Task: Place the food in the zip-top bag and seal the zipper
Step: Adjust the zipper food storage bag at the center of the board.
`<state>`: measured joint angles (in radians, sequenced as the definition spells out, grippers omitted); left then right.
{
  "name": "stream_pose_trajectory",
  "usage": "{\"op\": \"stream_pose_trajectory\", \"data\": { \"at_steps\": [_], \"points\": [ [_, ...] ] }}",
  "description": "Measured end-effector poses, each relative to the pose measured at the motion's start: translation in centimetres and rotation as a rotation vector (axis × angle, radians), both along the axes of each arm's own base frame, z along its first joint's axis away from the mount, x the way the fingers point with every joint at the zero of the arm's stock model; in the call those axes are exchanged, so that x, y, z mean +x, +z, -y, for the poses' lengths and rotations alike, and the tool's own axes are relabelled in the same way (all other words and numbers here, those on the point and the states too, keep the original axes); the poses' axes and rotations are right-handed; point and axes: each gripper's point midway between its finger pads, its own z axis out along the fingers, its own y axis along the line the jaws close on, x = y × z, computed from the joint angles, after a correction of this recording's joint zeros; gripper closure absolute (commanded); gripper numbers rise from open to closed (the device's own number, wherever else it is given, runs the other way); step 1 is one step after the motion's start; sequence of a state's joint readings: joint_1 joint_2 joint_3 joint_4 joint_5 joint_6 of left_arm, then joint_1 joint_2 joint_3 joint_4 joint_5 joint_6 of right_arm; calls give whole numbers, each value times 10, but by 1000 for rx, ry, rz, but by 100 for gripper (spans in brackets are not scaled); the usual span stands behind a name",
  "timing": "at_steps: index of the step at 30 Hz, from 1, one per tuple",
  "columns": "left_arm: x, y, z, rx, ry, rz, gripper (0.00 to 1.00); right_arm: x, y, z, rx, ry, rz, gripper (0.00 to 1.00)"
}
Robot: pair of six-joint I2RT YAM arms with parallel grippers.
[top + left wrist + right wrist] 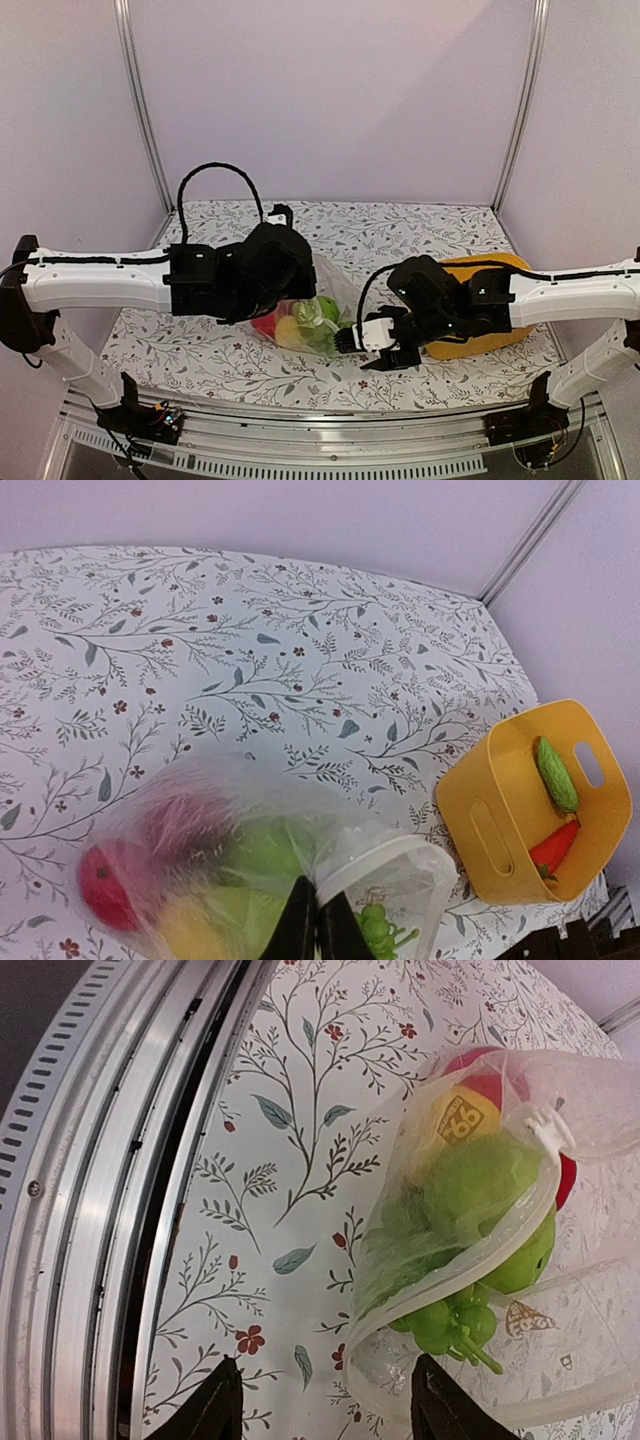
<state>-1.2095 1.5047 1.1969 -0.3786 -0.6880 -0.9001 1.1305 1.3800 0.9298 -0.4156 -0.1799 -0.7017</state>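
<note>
The clear zip-top bag (312, 318) lies mid-table holding a red ball (100, 885), yellow and green pieces and a green grape bunch (450, 1325) at its mouth. The mouth gapes open toward the right; the zipper (400, 855) is unsealed and curves across the right wrist view (480, 1260). My left gripper (318, 922) is shut on the bag's rim, and its fingers are hidden under the wrist in the top view. My right gripper (325, 1410) is open and empty, just in front of the mouth (378, 350). A cucumber (555, 773) and a red chili pepper (553, 848) lie in the yellow tub (480, 830).
The yellow tub (490, 335) sits right of the bag, partly under my right arm. The table's metal front rail (120, 1160) runs close beside my right gripper. The floral cloth (250, 650) stretches behind the bag to the back wall.
</note>
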Motion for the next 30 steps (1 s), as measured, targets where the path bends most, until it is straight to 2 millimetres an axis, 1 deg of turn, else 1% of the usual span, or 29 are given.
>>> {"op": "stream_pose_trajectory", "data": {
  "at_steps": [2, 4, 7, 10, 13, 14, 16, 17, 19, 20, 22, 24, 25, 27, 29, 30],
  "points": [
    [0, 1, -1, -3, 0, 0, 96, 9, -10, -2, -20, -29, 34, 45],
    [0, 1, -1, -5, -2, -2, 96, 17, -19, -5, -36, -51, 57, 48],
    [0, 0, -1, -3, -7, -6, 96, 26, -30, -8, -48, -73, 82, 59],
    [-1, -3, -1, 2, -13, -12, 96, 30, -37, -10, -53, -89, 98, 73],
    [-1, -6, -3, 6, -15, -15, 96, 36, -40, -13, -53, -107, 123, 94],
    [-2, -5, -4, 4, -15, -15, 96, 37, -40, -14, -53, -107, 131, 99],
    [-2, -3, -8, -3, -13, -13, 90, 40, -42, -15, -56, -111, 145, 100],
    [-2, -2, -9, -5, -12, -11, 84, 40, -43, -15, -59, -111, 148, 100],
    [-2, 0, -11, -15, -11, -11, 63, 41, -42, -14, -64, -114, 155, 100],
    [-2, 2, -12, -15, -12, -10, 55, 41, -41, -15, -64, -115, 158, 100],
    [-3, 4, -14, -32, -7, -19, 46, 42, -30, -17, -54, -115, 165, 100],
    [-3, 5, -16, -34, -9, -31, 41, 44, -10, -20, -33, -118, 174, 100],
    [-3, 6, -16, -30, -10, -39, 40, 45, 3, -23, -20, -117, 179, 100],
    [-3, 11, -17, -28, -14, -60, 39, 48, 40, -33, 38, -120, 201, 100],
    [-3, 23, -14, -39, -21, -72, 38, 49, 77, -40, 106, -119, 226, 100],
    [-2, 31, -12, -47, -25, -77, 38, 48, 88, -41, 127, -117, 233, 100]
  ]
}}
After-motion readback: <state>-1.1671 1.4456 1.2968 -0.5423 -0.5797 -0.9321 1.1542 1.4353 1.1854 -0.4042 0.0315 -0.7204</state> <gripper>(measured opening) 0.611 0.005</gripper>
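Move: With my right hand open, the near edge of the bag's mouth that I go for hangs about 4 cm ahead, 2 cm to the left and 4 cm below. Of the food inside, the grapes lie about 8 cm ahead, 8 cm left and 8 cm down, and the yellow fruit some 9 cm ahead, 19 cm left, equally low. My left hand still pinches the rim higher up; from it that near edge is roughly 8 cm back, 11 cm right and 13 cm below. I dip my right hand about 4 cm forward and 4 cm down to the near edge of the bag's mouth, shut the fingers to pinch the rim, then lift it quickly some 13 cm, edging left. As those fingers finish closing, my left hand, nearly still until then, opens to let go of its part of the rim and rises about 3 cm. ##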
